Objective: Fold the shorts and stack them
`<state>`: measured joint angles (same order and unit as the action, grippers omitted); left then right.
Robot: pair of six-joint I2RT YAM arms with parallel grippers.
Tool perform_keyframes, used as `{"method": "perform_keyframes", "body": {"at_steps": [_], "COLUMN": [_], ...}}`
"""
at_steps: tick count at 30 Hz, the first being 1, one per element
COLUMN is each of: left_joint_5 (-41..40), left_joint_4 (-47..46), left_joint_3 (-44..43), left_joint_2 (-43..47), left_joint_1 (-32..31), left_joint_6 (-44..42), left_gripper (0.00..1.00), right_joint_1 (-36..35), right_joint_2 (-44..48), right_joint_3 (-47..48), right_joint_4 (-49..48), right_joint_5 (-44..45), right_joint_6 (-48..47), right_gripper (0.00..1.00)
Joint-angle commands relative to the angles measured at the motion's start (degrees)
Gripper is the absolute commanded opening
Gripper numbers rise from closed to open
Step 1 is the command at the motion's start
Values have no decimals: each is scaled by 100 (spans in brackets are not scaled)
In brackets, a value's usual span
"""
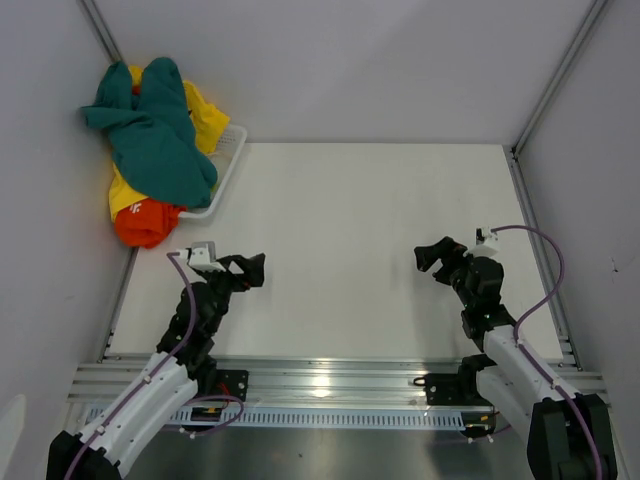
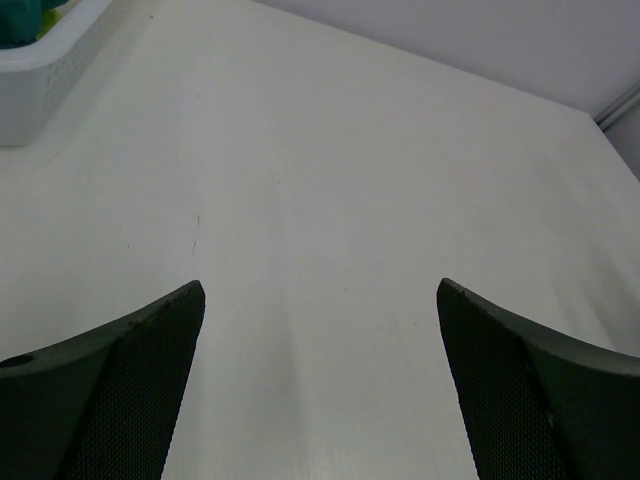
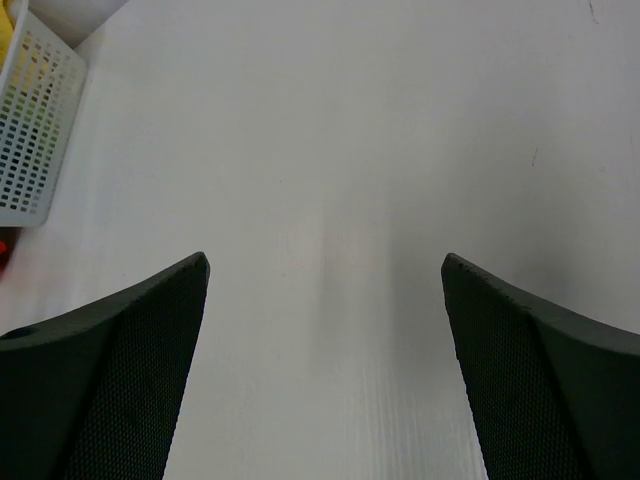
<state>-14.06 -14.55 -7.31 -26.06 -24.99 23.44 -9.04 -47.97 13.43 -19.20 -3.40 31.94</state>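
The shorts lie heaped in a white basket [image 1: 228,160] at the table's far left corner: a dark teal pair [image 1: 155,135] on top, a yellow pair [image 1: 205,118] under it, an orange-red pair [image 1: 145,222] hanging over the near end. In the left wrist view only a scrap of teal shorts [image 2: 20,18] shows above the basket [image 2: 45,70]. My left gripper [image 1: 253,270] is open over bare table, near the basket's near end. My right gripper [image 1: 432,256] is open too, at the right, far from the shorts. Both hold nothing.
The white table [image 1: 350,240] is walled by grey panels on the left, back and right. An aluminium rail [image 1: 330,385] runs along the near edge by the arm bases. The basket's mesh wall [image 3: 30,130] shows at the far left of the right wrist view.
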Motion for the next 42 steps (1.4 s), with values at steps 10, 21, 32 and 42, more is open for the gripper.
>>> {"method": "perform_keyframes", "body": {"at_steps": [10,21,32,42], "left_joint_5": [-1583,-96,-167,0], "left_joint_4": [2508,4205,4242,4013], "left_joint_3": [-2367,-6132,-7504,-7838], "left_joint_2": [-872,-4098,-5821,-6674], "left_joint_1": [353,3017,3843,4134], "left_joint_6": [1937,1910,1760,1866], "left_gripper": [99,99,94,65], "right_joint_1": [7,16,16,25], "right_joint_2": [138,164,217,279], "right_joint_3": [37,54,63,81], "right_joint_4": [-163,-93,-40,13], "right_joint_5": [32,6,-64,-65], "right_joint_6": [66,84,84,75], "right_gripper": [100,100,99,100]}}
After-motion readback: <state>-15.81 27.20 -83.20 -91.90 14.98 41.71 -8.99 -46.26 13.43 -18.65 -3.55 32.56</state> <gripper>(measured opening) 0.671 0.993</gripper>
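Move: The green shorts, top of the heap in the basket, lie about 25 cm ahead of the left gripper and 23 cm to its left, roughly level with it. The basket beneath is centred some 29 cm ahead, 21 cm left and 8 cm lower; the red shorts hang at its near end, 16 cm ahead, 27 cm left and 9 cm down. From the right gripper the green shorts are about 22 cm ahead and 67 cm left. Swing the empty left gripper left and forward, about 23 cm left and 18 cm out, towards the green shorts: rise some 15 cm on the way, then sink about 6 cm over their near part. Turn the wrist roughly 45 degrees counter-clockwise while tipping the fingers down, and start closing them from wide open near the end, stopping well short of shut. ##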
